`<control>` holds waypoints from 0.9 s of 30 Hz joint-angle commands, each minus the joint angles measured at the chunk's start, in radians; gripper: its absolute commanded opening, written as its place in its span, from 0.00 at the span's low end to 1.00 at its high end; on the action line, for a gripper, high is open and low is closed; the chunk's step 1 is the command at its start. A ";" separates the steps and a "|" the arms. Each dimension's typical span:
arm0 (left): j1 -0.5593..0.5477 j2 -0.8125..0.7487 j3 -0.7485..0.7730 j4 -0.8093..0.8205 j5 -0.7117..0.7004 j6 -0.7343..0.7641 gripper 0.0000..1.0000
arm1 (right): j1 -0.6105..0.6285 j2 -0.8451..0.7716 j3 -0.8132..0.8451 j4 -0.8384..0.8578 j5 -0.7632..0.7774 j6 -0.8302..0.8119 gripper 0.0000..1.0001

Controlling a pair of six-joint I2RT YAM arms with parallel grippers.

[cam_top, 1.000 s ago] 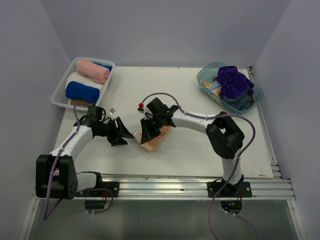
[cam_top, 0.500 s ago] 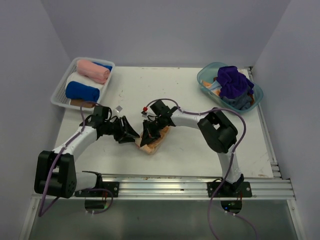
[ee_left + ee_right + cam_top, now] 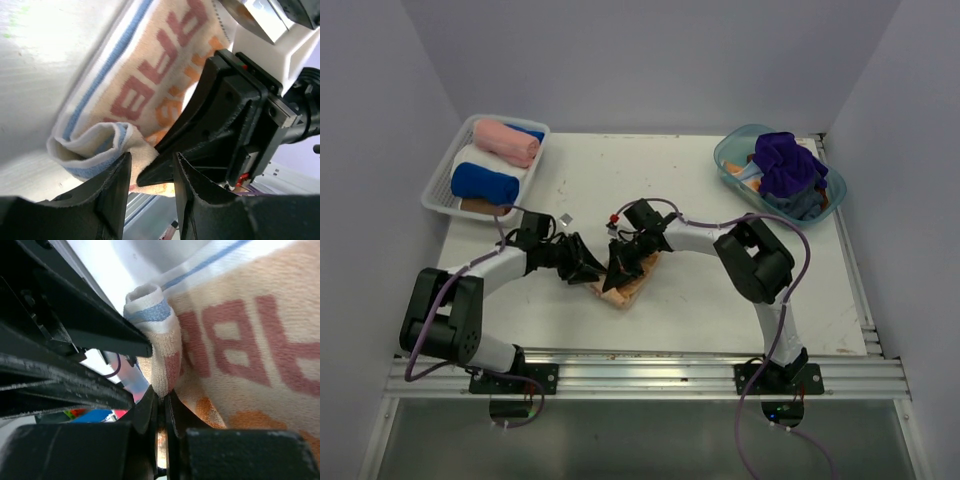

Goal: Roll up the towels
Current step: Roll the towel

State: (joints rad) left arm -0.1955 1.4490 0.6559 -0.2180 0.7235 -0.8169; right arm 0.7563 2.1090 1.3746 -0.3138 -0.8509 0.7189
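Note:
A cream, orange and light-blue printed towel (image 3: 634, 284) lies partly rolled on the white table between the two arms. My right gripper (image 3: 617, 274) is shut on a fold of its rolled edge; the right wrist view shows that fold (image 3: 167, 360) pinched between the closed jaws of the right gripper (image 3: 163, 396). My left gripper (image 3: 588, 270) sits just left of the towel, open. In the left wrist view the rolled end (image 3: 105, 145) touches its left finger. The right gripper's fingertip lies in the gap of the left gripper (image 3: 151, 159).
A white mesh basket (image 3: 435, 196) at the back left holds rolled pink (image 3: 506, 142), white (image 3: 483, 160) and blue (image 3: 484, 184) towels. A teal tub (image 3: 728, 160) at the back right holds a purple towel (image 3: 786, 160) and other cloth. The aluminium rail (image 3: 650, 372) runs along the near edge.
My left gripper has moved right up to the towel's rolled end and its jaws have narrowed. The right gripper has kept its hold on the towel and barely moved.

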 commanded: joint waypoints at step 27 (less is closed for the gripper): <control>-0.013 0.186 0.022 -0.023 -0.096 -0.021 0.38 | 0.336 -0.262 0.014 -0.285 0.937 -0.524 0.63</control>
State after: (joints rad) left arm -0.2035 1.6081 0.6659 -0.2066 0.6987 -0.8574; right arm 1.1263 1.8290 1.3975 -0.6003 0.0055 0.2546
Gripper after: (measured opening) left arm 0.378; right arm 0.638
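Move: The right hand still pinches the towel's curled edge; the near end of that curl, where it goes next, is about 5 cm back, 3 cm right and 3 cm below. The left hand is just above the same curled edge, roughly 2 cm back, 1 cm right and 4 cm below its fingers. The towel's flat part is centred about 5 cm ahead and 6 cm right of the right hand, and the white basket some 24 cm ahead and 26 cm left of the left one. The left hand drops about 4 cm onto the curled edge with half-open fingers and stays there, holding the curl down, while the right fingers open and let go of it. After dipping slightly, the right hand lifts some 7 cm while pulling right, then swings back towards the robot and down, fingers turning steeply downward by over 50 degrees, to straddle the curl's near end, still open. ##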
